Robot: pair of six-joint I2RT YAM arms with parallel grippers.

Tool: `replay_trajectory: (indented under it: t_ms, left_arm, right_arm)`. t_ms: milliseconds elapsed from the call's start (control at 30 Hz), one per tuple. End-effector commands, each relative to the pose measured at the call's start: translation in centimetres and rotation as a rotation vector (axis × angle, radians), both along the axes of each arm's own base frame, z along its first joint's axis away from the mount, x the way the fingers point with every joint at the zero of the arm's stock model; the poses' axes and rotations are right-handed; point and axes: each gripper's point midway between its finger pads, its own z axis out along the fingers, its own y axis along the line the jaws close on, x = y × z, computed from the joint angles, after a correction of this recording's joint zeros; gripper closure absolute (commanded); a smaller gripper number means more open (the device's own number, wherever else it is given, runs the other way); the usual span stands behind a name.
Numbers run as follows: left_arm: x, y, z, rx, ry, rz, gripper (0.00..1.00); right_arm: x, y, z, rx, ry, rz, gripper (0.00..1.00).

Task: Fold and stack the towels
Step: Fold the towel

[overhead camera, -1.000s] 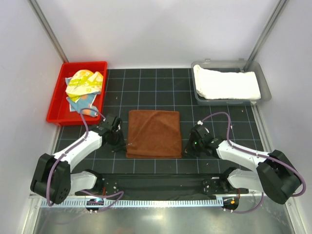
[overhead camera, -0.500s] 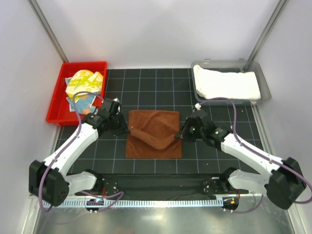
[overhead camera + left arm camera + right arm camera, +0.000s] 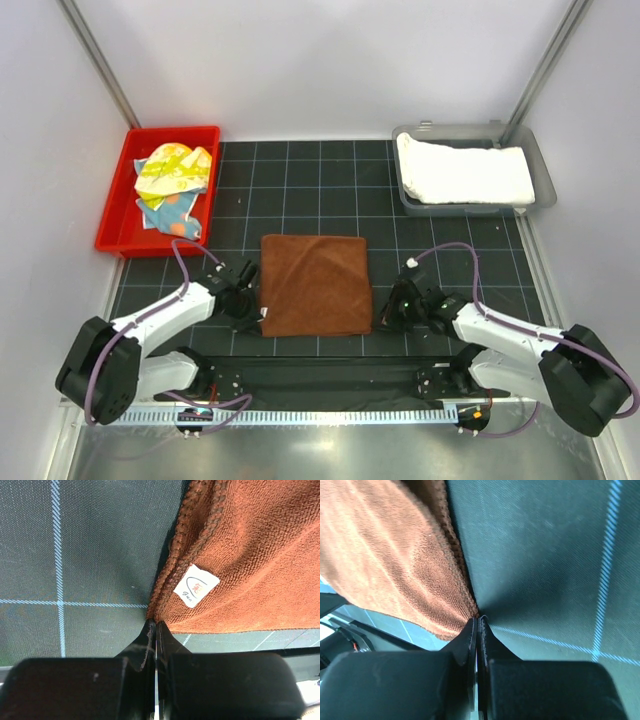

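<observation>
The rust-brown towel (image 3: 315, 285) lies flat in the middle of the black grid mat. My left gripper (image 3: 257, 312) is at its near left corner and my right gripper (image 3: 385, 318) at its near right corner. In the left wrist view, the left gripper (image 3: 154, 622) is shut with that corner of the brown towel (image 3: 250, 555) pinched at its tips, beside a white label (image 3: 196, 585). The right gripper (image 3: 477, 618) is likewise shut on a corner of the brown towel (image 3: 380, 565). The yellow printed towel (image 3: 172, 168) and the light blue spotted towel (image 3: 170, 212) lie crumpled together. The white towel (image 3: 463, 172) is folded.
A red bin (image 3: 112, 225) at the back left holds the yellow and blue towels. A grey tray (image 3: 546, 185) at the back right holds the white towel. Metal posts rise at both back corners, and white walls close in the sides.
Both grippers raised the towel's near corners toward the back, then brought them down again nearer the arm bases. The brown towel lies flat again, slightly closer to the near edge.
</observation>
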Motion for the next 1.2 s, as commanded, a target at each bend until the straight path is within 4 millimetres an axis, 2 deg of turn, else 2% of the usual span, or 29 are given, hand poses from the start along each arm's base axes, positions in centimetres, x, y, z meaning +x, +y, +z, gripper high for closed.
replay_trajectory:
  t_ms: [0, 200, 367, 567, 600, 633, 700, 733, 767, 833, 867, 933, 967, 1000, 1033, 1067, 1100, 1133, 1167]
  left_arm:
    - [1.1, -0.4, 0.0, -0.001, -0.053, 0.031, 1.0]
    - [1.2, 0.0, 0.6, 0.035, -0.076, 0.037, 1.0]
    - [2.1, 1.5, 0.5, 0.133, -0.101, 0.049, 1.0]
    - [2.6, 1.6, 0.9, 0.151, -0.109, 0.038, 1.0]
    - [2.5, 1.2, 1.0, 0.134, -0.1, 0.032, 0.88]
    - [2.4, 1.1, 1.2, 0.128, -0.094, 0.026, 0.8]
    - [2.7, 0.4, 2.3, 0.099, -0.107, 0.016, 0.63]
    - [3.0, 0.4, 2.9, 0.094, -0.119, 0.014, 0.59]
    - [3.9, -0.1, 4.8, 0.078, -0.164, 0.0, 0.55]
    - [5.3, -0.2, 6.9, 0.085, -0.228, -0.018, 0.46]
    - [7.0, -0.6, 8.9, 0.087, -0.29, -0.074, 0.41]
    - [9.2, -0.7, 11.0, 0.1, -0.355, -0.139, 0.41]
    - [11.3, -1.1, 12.9, 0.117, -0.415, -0.216, 0.4]
    - [12.5, -1.1, 13.5, 0.13, -0.441, -0.26, 0.4]
    - [13.6, -1.1, 14.1, 0.13, -0.455, -0.283, 0.41]
    - [14.8, -1.3, 14.1, 0.132, -0.451, -0.316, 0.42]
    - [16.6, -1.7, 15.9, 0.131, -0.521, -0.392, 0.42]
    - [17.7, -1.7, 16.4, 0.115, -0.543, -0.415, 0.43]
    - [18.5, -1.9, 16.5, 0.097, -0.554, -0.45, 0.44]
  right_arm:
    - [0.6, 0.4, -0.1, 0.027, -0.042, -0.009, 0.99]
    - [0.6, -0.2, 0.0, 0.011, -0.062, -0.02, 0.99]
    - [0.5, -0.6, 0.5, -0.005, -0.072, -0.015, 0.99]
    - [-0.6, -0.8, -0.3, -0.012, -0.043, 0.029, 0.99]
    - [-0.6, -0.7, -0.4, -0.009, -0.042, 0.036, 0.97]
    - [-0.7, -0.6, -0.4, -0.008, -0.044, 0.054, 0.89]
    - [-0.6, -0.2, 0.2, 0.002, -0.053, 0.078, 0.81]
    - [-0.4, -0.1, 0.7, 0.002, -0.068, 0.085, 0.73]
    - [0.3, 0.3, 1.8, 0.004, -0.104, 0.103, 0.7]
    - [0.9, 0.2, 3.2, -0.012, -0.145, 0.124, 0.63]
    - [1.6, 0.3, 4.8, -0.036, -0.19, 0.167, 0.6]
    - [3.0, 0.4, 6.0, -0.074, -0.228, 0.21, 0.58]
    - [4.5, 1.1, 8.3, -0.084, -0.293, 0.256, 0.58]
    - [5.7, 1.1, 9.1, -0.092, -0.314, 0.27, 0.58]
    - [6.7, 1.4, 8.6, -0.112, -0.283, 0.296, 0.58]
    - [8.7, 2.4, 11.2, -0.086, -0.336, 0.315, 0.58]
    - [9.9, 2.5, 11.4, -0.105, -0.355, 0.37, 0.58]
    - [12.3, 3.1, 12.6, -0.096, -0.37, 0.389, 0.59]
    - [13.2, 3.1, 12.5, -0.105, -0.359, 0.424, 0.58]
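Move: The brown towel lies flat and folded, with its near-left corner already pinched in the left fingers and its near-right corner in the right ones, each at most 1 cm from its hand point. The towel's middle is about 10 cm ahead and 11 cm right of the left hand, and 10 cm ahead and 12 cm left of the right. Its far-left corner is some 22 cm straight ahead of the left hand; its far-right corner is about 22 cm ahead and 2 cm left of the right hand. The towel's near corners stay pinched low at the table while the left hand eases its corner about 1.5 cm forward and 1 cm outward; the right barely shifts. Then both grippers open and let go, rising and going forward over the towel towards its far edge, the left about 15 cm up and nearly as far forward, the right roughly 10 and 8, fingertips swinging forward. ##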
